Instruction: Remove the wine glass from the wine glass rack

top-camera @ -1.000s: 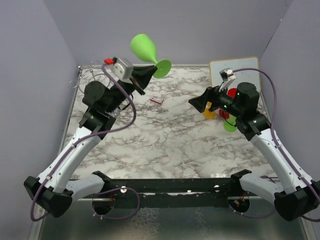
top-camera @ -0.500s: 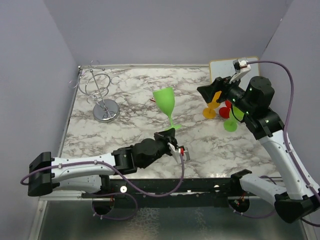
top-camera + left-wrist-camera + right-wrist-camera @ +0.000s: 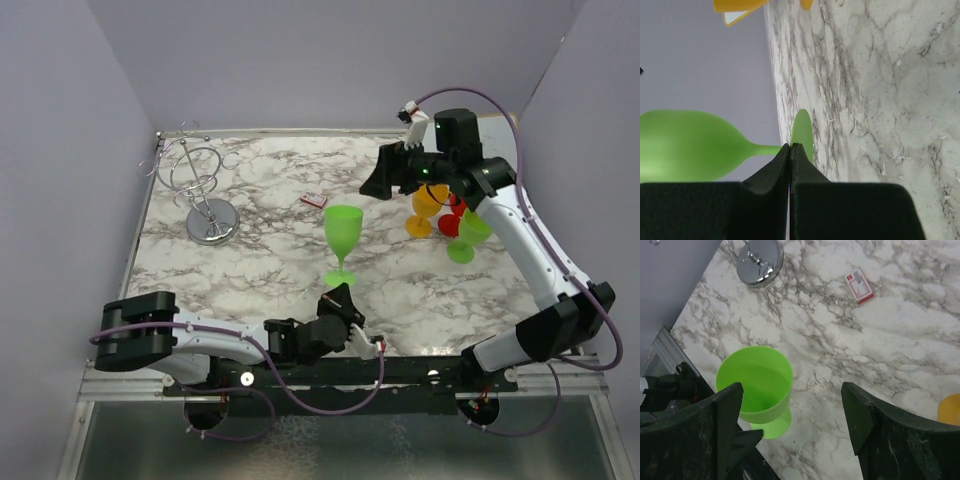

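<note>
The green wine glass [image 3: 343,233] is held upright above the marble table, near the middle. My left gripper [image 3: 340,297] lies low at the front, shut, its tips pinching the rim of the glass's foot [image 3: 802,131]. The wine glass rack [image 3: 197,180], a silver wire stand with a round base [image 3: 760,261], stands bare at the back left. My right gripper [image 3: 378,180] hovers open above the table's back middle. In the right wrist view it looks down on the wine glass [image 3: 756,382], with nothing between its fingers [image 3: 792,400].
An orange glass [image 3: 425,207], a red one [image 3: 450,220] and another green one [image 3: 468,237] stand together at the right, by a white board [image 3: 500,135]. A small red-and-white card [image 3: 314,200] lies behind the green glass. Purple walls close in the left, back and right.
The left arm swung from the back left to the front edge, bringing the green glass down and upright, still above the table. The right gripper moved back and to the left.
</note>
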`<state>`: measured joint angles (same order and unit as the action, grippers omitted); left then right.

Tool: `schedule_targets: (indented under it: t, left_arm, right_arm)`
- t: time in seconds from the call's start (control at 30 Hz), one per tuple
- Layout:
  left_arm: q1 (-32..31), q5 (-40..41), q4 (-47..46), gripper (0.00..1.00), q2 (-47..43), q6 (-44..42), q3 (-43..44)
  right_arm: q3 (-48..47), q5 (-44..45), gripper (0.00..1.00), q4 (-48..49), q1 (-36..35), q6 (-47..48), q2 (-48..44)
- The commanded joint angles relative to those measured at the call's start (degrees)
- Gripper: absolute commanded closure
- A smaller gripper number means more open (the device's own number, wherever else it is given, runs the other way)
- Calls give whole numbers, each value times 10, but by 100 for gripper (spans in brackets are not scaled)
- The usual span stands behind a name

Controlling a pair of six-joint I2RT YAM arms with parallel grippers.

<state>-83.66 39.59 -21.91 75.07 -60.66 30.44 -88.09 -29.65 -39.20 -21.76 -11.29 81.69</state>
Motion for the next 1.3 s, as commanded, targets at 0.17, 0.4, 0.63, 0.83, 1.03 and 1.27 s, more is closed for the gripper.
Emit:
schedule_targets:
  t: [0.17, 0.4, 0.63, 0.83, 1.03, 1.27]
  left_arm:
    - [-36, 59, -89, 100, 94, -26, 4]
    - [-56, 64, -104, 100, 119, -37, 4]
    - [-57, 69, -107, 100, 122, -43, 3]
    - [-57, 72, -107, 100, 128, -44, 4]
    - [-56, 83, -107, 95, 128, -16, 20]
    - [-53, 74, -105, 41, 106, 19, 19]
  right_arm:
    - [-73, 63, 26, -196, -37, 13, 101]
    - [-40, 45, 36, -204, -46, 25, 117]
    - [-23, 19, 57, -191, -54, 21, 125]
    - [-12, 11, 77, -178, -55, 19, 116]
    - [0, 46, 96, -149, -55, 6, 95]
    - [26, 93, 99, -91, -55, -24, 57]
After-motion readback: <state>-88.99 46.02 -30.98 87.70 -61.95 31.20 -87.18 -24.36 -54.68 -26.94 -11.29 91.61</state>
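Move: The green wine glass, held upright by its foot in the left hand, has its middle about 7 cm back, 7 cm left and 11 cm below the open right hand. From the left hand that middle is some 4 cm ahead, 3 cm right and 7 cm up. The orange glass stands roughly 5 cm ahead and 8 cm right of the right hand, 23 cm below; the small red box is about 12 cm ahead, 18 cm left and 29 cm below. The right hand pinches the green glass's rim on its far right side, having sunk about 11 cm and drawn back some 4 cm while tipping its fingers about 25 degrees farther down and closing them fully. The left hand, still gripping the foot, sinks and eases back-right by a few centimetres, holds there, then opens its fingers around the foot. ##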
